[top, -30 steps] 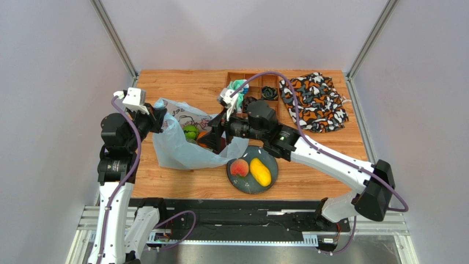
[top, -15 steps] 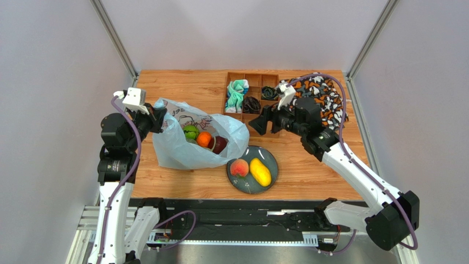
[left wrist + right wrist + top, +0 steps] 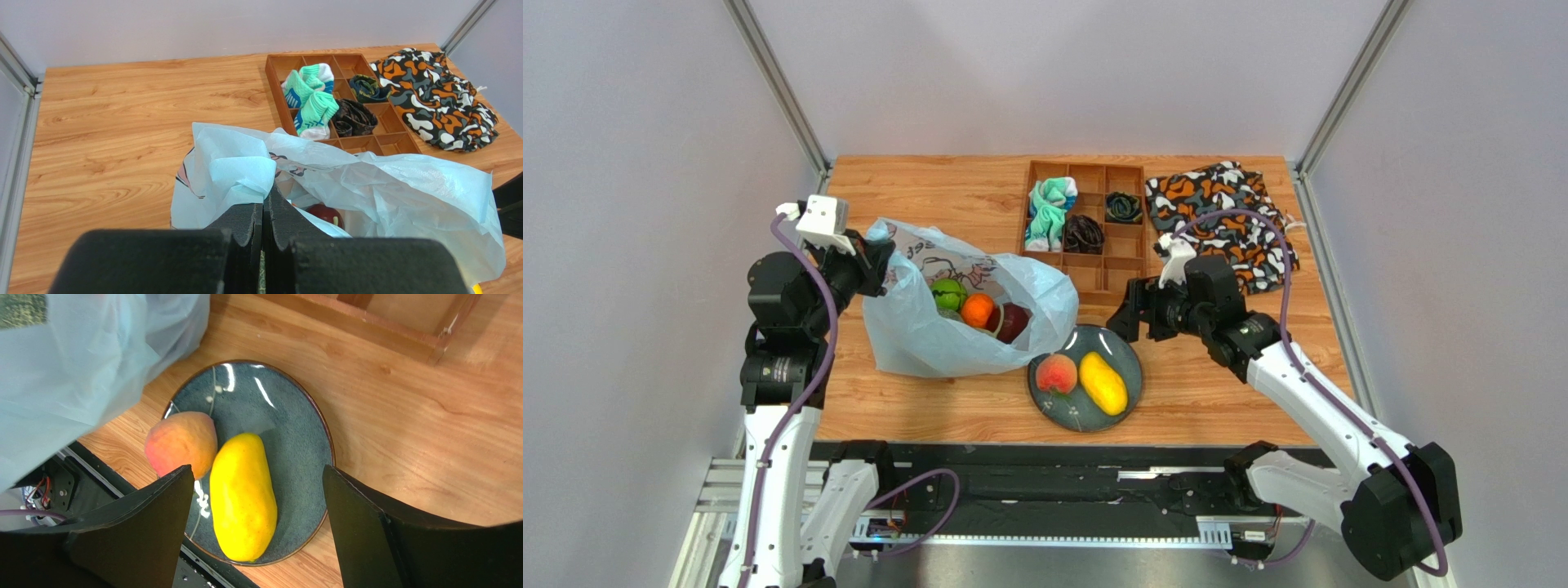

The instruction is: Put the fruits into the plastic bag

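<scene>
The pale blue plastic bag (image 3: 928, 331) lies open on the left of the table. My left gripper (image 3: 879, 263) is shut on its upper rim, and in the left wrist view the gripper (image 3: 265, 199) pinches a fold of the bag (image 3: 393, 196). Inside the bag lie a green bumpy fruit (image 3: 947, 293), an orange (image 3: 978, 310) and a dark red fruit (image 3: 1011, 322). A peach (image 3: 1055, 374) and a yellow mango (image 3: 1103, 382) rest on a dark plate (image 3: 1081, 417). My right gripper (image 3: 1124, 321) hangs open above the plate's far right edge, its jaws framing the mango (image 3: 242, 496) and holding nothing.
A wooden divided tray (image 3: 1124, 263) with rolled socks stands at the back. An orange, black and white patterned cloth (image 3: 1222, 221) lies to its right. The plate sits close to the table's near edge, beside the bag's lower corner (image 3: 80, 373).
My right gripper has drawn out of the bag's mouth, swung to the right and come down beside the plate. The dark red fruit now shows in the bag. The left arm has not moved.
</scene>
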Controlling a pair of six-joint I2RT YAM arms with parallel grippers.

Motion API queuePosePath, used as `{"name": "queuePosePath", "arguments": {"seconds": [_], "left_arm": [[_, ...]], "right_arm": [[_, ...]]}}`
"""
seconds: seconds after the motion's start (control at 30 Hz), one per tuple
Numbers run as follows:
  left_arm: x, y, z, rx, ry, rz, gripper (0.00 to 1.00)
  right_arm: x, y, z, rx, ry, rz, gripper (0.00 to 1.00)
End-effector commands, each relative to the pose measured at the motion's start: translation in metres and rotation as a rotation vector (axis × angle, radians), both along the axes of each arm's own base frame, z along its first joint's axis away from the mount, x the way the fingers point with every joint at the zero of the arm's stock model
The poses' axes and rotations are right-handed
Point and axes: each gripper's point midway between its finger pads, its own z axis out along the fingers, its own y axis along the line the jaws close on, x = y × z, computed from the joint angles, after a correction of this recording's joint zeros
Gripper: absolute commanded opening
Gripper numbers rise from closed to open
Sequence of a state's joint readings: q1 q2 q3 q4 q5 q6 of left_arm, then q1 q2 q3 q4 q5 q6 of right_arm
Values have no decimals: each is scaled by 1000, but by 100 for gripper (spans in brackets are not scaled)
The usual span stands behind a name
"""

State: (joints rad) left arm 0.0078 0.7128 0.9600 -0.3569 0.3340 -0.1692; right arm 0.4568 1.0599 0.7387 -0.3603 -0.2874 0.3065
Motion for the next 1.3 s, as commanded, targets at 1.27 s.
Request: {"name": "queuePosePath", "arguments": {"seconds": [1.27], "left_arm": [[-2, -3, 8, -9, -24, -12, 0]], "right_arm": [[-55, 30, -104, -455, 101, 149, 79]]}}
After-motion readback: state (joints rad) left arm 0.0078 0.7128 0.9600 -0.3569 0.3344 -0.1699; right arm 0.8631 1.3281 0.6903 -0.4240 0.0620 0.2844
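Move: The mango on the plate lies some 7 cm back, 3 cm to the left and 12 cm below the open right hand. From that hand, the peach is about 5 cm back, 11 cm left and 12 cm below; the plate's middle is about 6 cm back, 6 cm left and 14 cm below. The bag lies roughly 26 cm left, 7 cm ahead and 9 cm below. From the left hand, the mango is about 35 cm right, 10 cm back and 31 cm below. Wide-open right fingers come down astride the mango, one dropping between it and the peach, the other on its right; no squeeze yet. The right hand sinks about 11 cm while drawing back some 7 cm, easing slightly left, as the wrist tips the fingers about 25 degrees more steeply down. The left hand stays still, keeping its pinch on the bag's rim. ##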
